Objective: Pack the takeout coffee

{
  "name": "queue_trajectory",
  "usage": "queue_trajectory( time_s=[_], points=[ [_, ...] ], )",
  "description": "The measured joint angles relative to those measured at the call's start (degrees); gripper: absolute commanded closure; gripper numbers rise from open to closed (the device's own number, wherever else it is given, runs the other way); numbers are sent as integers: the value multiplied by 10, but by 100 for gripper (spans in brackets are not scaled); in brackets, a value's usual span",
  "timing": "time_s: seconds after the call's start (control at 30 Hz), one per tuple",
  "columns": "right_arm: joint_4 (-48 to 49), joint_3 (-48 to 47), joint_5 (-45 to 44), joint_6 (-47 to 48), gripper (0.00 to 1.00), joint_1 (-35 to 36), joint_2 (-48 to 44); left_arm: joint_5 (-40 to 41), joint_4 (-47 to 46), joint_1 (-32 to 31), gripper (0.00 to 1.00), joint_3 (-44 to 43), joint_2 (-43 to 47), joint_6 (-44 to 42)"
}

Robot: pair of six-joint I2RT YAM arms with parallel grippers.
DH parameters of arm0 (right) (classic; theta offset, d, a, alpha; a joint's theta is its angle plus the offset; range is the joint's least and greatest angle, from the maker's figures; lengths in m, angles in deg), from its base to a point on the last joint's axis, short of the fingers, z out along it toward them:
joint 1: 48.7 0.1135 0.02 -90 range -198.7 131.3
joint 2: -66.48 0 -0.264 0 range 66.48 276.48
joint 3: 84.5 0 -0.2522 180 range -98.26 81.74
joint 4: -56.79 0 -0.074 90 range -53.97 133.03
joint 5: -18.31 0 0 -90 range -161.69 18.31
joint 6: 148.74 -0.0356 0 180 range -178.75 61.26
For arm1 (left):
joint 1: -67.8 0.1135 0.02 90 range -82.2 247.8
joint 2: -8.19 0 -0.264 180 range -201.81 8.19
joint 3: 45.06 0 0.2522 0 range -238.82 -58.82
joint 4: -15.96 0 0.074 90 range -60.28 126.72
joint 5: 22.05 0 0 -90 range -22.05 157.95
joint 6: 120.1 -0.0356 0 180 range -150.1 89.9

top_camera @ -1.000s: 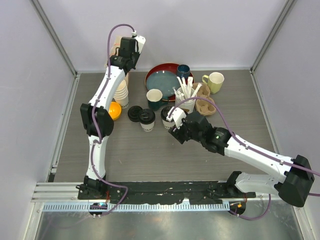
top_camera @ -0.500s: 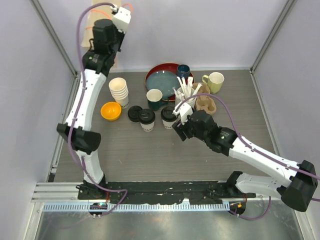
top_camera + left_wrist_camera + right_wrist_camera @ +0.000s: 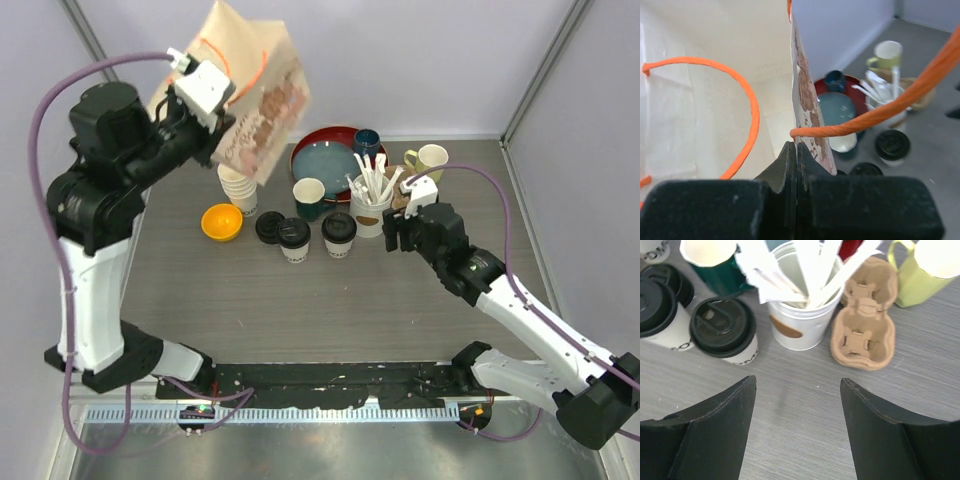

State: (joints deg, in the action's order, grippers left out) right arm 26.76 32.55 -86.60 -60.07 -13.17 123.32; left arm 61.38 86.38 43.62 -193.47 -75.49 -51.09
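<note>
Two takeout coffee cups with black lids stand side by side mid-table, one (image 3: 293, 238) (image 3: 657, 310) on the left and one (image 3: 339, 232) (image 3: 725, 332) on the right. My left gripper (image 3: 222, 125) (image 3: 797, 155) is raised high at the back left, shut on the top edge of a brown paper bag (image 3: 255, 100) (image 3: 715, 100) with orange cord handles (image 3: 750, 105). The bag hangs in the air above the stacked cups. My right gripper (image 3: 400, 235) (image 3: 797, 405) hovers open over bare table, to the right of the right-hand cup, with nothing between its fingers.
A loose black lid (image 3: 270, 226) lies left of the cups. A white holder of stirrers (image 3: 370, 205) (image 3: 800, 315) and a cardboard cup carrier (image 3: 408, 205) (image 3: 862, 330) stand just beyond my right gripper. Also present: paper cup stack (image 3: 240, 190), orange bowl (image 3: 221, 222), red plate (image 3: 330, 155), yellow-green mug (image 3: 430, 162).
My left arm has swung up and to the left, lifting the paper bag into the air. My right gripper has moved right, away from the right-hand cup, and opened wider.
</note>
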Motion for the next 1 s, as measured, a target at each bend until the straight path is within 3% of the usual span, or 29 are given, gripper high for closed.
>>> queue_trajectory(
  time_s=[0.2,0.37,0.57,0.83,0.97,1.0],
  points=[
    [0,-3,-13,-21,26,-23,-19,-110,148,-13,100,5,94,-3],
    [-1,-17,-13,-26,26,-24,-21,-129,189,-13,100,36,167,-5],
    [-3,-28,-6,-30,26,-24,-19,-97,203,-13,100,169,267,-3],
    [-5,-31,5,-31,26,-24,-5,-29,210,-13,100,388,295,14],
    [-6,-31,2,-31,21,-24,-4,-4,215,-13,100,482,299,25],
    [-6,-31,-1,-32,15,-25,-4,-2,216,-13,100,498,299,27]
  ],
)
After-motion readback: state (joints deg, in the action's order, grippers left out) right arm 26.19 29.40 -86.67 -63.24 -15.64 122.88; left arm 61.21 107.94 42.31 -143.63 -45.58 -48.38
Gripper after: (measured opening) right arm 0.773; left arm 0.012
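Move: The left hand already pinches the paper bag by its rim, high up; the clear patch of table at the near left, where it is taken, lies about 15 cm back, 6 cm left and 53 cm below. The orange bowl is roughly 9 cm ahead and 9 cm left of the hand, the nearer-left lidded cup level with it and 9 cm right. From the right hand that patch is some 35 cm left, 14 cm back and 21 cm below. Keeping its shut grip on the bag's rim, the left hand swings the bag quickly back towards the robot by about 17 cm while still high, then sinks it towards the clear near-left table on the robot's side of the orange bowl, some 25 cm down in all and drifting about 6 cm left. As it sinks the wrist tips the fingers down by some 40 degrees, while the open, empty right hand merely rises 2 to 3 cm near the white stirrer cup. ##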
